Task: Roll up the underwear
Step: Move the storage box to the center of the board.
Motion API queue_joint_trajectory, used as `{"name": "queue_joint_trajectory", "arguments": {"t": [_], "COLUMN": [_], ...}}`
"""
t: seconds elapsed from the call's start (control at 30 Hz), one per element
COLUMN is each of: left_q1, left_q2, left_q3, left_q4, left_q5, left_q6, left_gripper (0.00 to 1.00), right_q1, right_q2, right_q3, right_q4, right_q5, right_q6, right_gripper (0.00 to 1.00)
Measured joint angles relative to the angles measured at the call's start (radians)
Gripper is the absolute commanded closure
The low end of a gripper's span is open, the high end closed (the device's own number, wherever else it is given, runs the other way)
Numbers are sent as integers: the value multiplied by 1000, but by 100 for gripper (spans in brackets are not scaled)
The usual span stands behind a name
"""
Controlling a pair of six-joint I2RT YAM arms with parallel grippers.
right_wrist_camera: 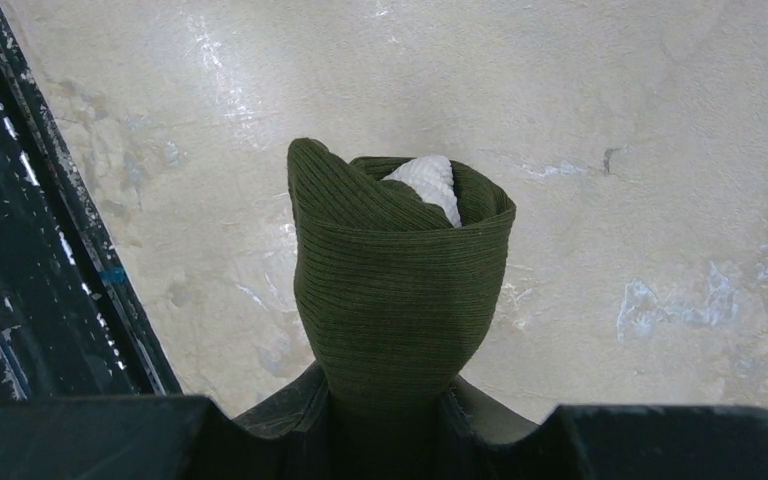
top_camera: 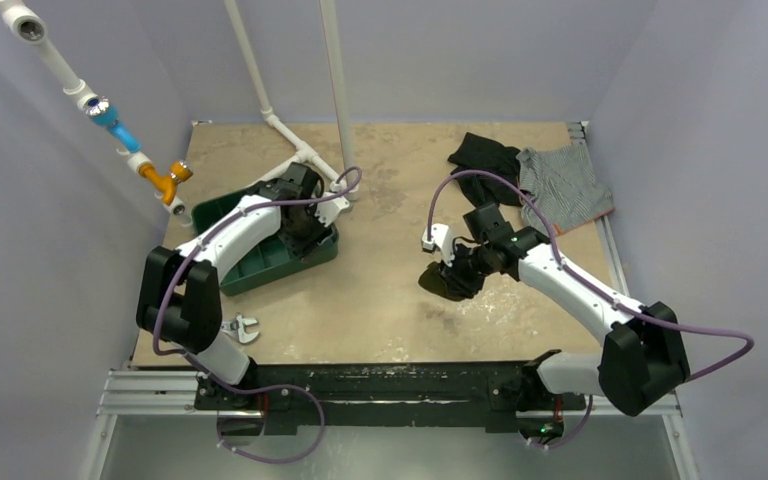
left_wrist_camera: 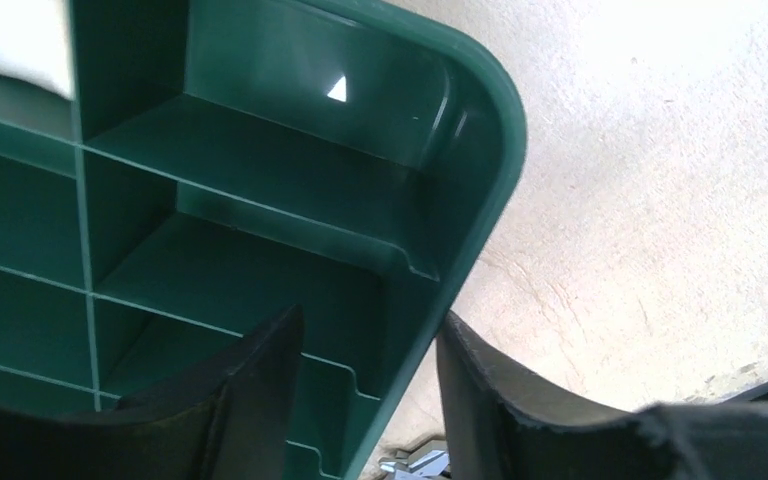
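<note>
The underwear (right_wrist_camera: 400, 290) is a tight olive-green roll with a bit of cream waistband showing at its top end. My right gripper (right_wrist_camera: 392, 405) is shut on the roll's lower part and holds it over the tan table. In the top view the roll (top_camera: 446, 282) is a dark lump at the right gripper (top_camera: 460, 272), centre right of the table. My left gripper (left_wrist_camera: 365, 385) is open, its fingers astride the rim of the green tray (left_wrist_camera: 480, 200). In the top view the left gripper (top_camera: 305, 228) is over that tray (top_camera: 260, 268).
A black garment (top_camera: 482, 153) and a grey striped garment (top_camera: 565, 185) lie at the back right. White pipes (top_camera: 295, 150) stand at the back left. A small metal piece (top_camera: 243, 328) lies near the left arm's base. A black rail (right_wrist_camera: 20, 250) runs along the table's near edge.
</note>
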Motion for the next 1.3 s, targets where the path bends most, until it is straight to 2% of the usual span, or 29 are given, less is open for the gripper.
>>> {"name": "queue_joint_trajectory", "arguments": {"t": [0.33,0.53,0.73,0.9,1.1,1.3], "left_q1": [0,-42,-200,-290,-406,-513], "left_q2": [8,-18,-35,-21,68,198], "left_q3": [-73,-107,-123,-110,-11,150], "left_q4": [27,68,61,52,41,40], "left_q5": [77,94,114,141,161,211], "left_q6": [30,21,-3,-13,-82,-166], "left_gripper": [99,100,100,100,100,100], "right_q1": [-7,-55,-104,-136,-210,-310], "right_q2": [8,6,6,6,6,6], "right_q3": [-5,-6,-6,-6,-6,-6], "right_q4": [19,37,48,53,67,80], "right_q5": [33,69,100,120,155,203], "right_q6": [14,33,48,58,80,112], "right_gripper": [100,100,100,100,100,100]}}
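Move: The storage box's middle lies about 9 cm to the left gripper's left, 4 cm ahead and 5 cm lower; its near rim is some 2 cm back and 3 cm below the open fingers. The white pipe foot stands 14 cm ahead and 9 cm right, the wrench 17 cm back and 15 cm left. From the right gripper, which holds the rolled underwear, the box is roughly 43 cm left and 12 cm ahead. Ease the left gripper back and down a couple of centimetres, shut it on the box's near rim close to the right corner, then drag the box right about 18 cm and back some 8 cm, letting the wrist turn clockwise. Meanwhile swing the right gripper clear, right about 10 cm and forward 6 cm, turning clockwise some 30 degrees and keeping its hold on the rolled underwear. ##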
